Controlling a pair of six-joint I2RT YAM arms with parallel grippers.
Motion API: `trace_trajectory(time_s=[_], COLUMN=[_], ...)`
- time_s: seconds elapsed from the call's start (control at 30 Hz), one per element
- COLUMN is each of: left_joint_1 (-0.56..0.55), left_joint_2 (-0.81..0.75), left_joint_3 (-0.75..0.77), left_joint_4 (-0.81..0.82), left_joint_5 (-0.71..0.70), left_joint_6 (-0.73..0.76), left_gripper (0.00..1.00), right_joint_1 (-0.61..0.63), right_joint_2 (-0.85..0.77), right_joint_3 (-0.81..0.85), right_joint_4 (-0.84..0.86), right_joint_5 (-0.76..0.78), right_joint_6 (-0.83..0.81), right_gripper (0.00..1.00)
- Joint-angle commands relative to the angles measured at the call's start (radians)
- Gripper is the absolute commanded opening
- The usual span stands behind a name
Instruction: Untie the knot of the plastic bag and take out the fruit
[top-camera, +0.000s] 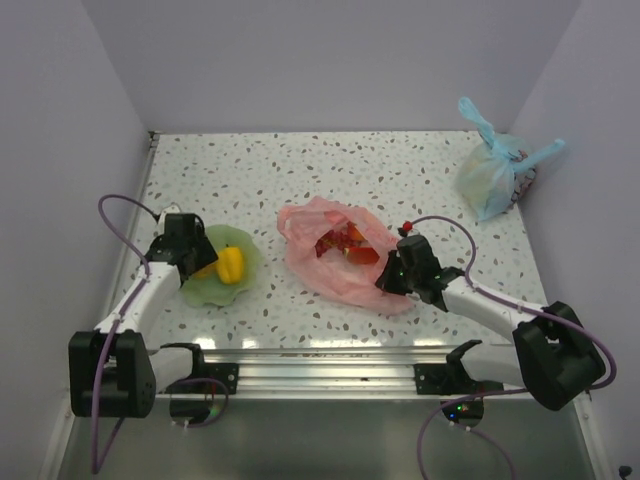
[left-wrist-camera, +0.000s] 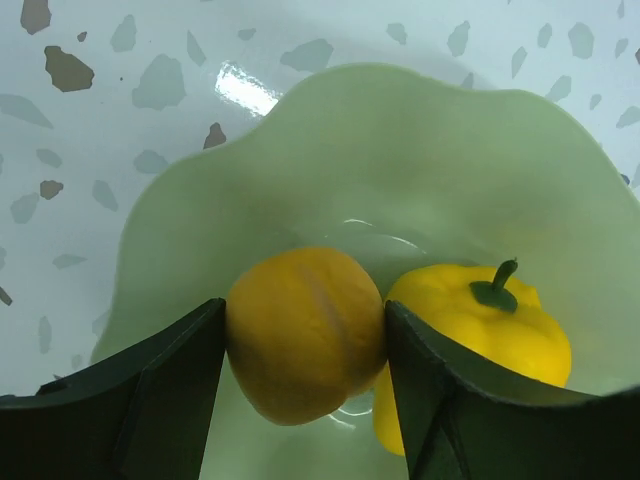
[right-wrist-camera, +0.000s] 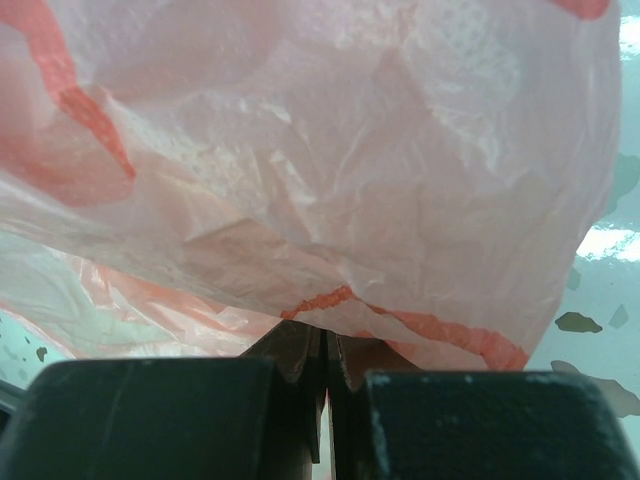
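The pink plastic bag (top-camera: 340, 255) lies at the table's middle with its mouth open upward; red and orange fruit (top-camera: 345, 243) shows inside, and no knot is in view. My right gripper (top-camera: 390, 278) is shut on the bag's right edge. In the right wrist view its film (right-wrist-camera: 350, 150) drapes over the closed right gripper (right-wrist-camera: 326, 335). My left gripper (left-wrist-camera: 305, 305) is open around a round orange-yellow fruit (left-wrist-camera: 305, 335) in the green bowl (left-wrist-camera: 300, 130). A yellow pepper-shaped piece (left-wrist-camera: 490, 320) lies in the bowl beside it.
A light blue tied bag (top-camera: 490, 170) stands at the back right near the wall. The green bowl (top-camera: 250, 262) sits at the left, close to the left wall. White walls close in the table on three sides.
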Motion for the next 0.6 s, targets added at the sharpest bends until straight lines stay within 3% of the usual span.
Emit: trace_trajectory(time_s=[0.0,0.07,0.17,0.37,0.5,0.57], left_joint_1=[0.007,0.007,0.007,0.001,-0.105,-0.225], left_joint_2=[0.000,-0.020,-0.040,-0.117,-0.187,-0.209], left_joint_3=[0.017,0.031,0.058,0.104,0.118,0.141], left_joint_4=[0.099,0.088,0.064,0.030,0.062,0.085], left_joint_5=[0.025,0.015,0.019,0.102,0.145,0.133], left_joint_6=[0.030,0.041,0.053,0.050,0.016,-0.013], left_gripper=[0.71,0.91,1.00,1.00,1.00,1.00], right_joint_1=[0.005,0.005,0.005,0.005,0.005,0.005], right_joint_2=[-0.022,-0.039,-0.048,-0.065,-0.083,-0.089], right_joint_3=[0.040,0.040,0.044,0.067,0.087,0.102], right_joint_4=[-0.022,-0.031,-0.043,-0.082,-0.120,-0.132], right_joint_5=[0.006,0.009,0.017,0.023,0.046,0.055], right_joint_6=[-0.021,-0.028,-0.041,-0.064,-0.090,-0.099], right_gripper=[0.00,0.00,0.00,0.00,0.00,0.00])
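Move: The orange-yellow fruit sits between the left fingers, right at the hand point, low in the green bowl, whose middle is about 3 cm to the right and 2 cm lower. Level with the hand, some 6 cm to its right, lies the yellow pepper; the pink bag is roughly 33 cm right and 4 cm ahead. From the right hand, shut on the bag's rim, the fruit lies about 45 cm left and 4 cm ahead. Open the left gripper wide to let go of the orange-yellow fruit in the bowl. Ease it clear, then lift faster, about 8 cm in all, swinging some 5 cm right over the pepper towards the pink bag while the fingers tip up and outward about 15 degrees and turn a little clockwise. Keep the right fingers shut on the bag's rim and raise it about 2 cm. ##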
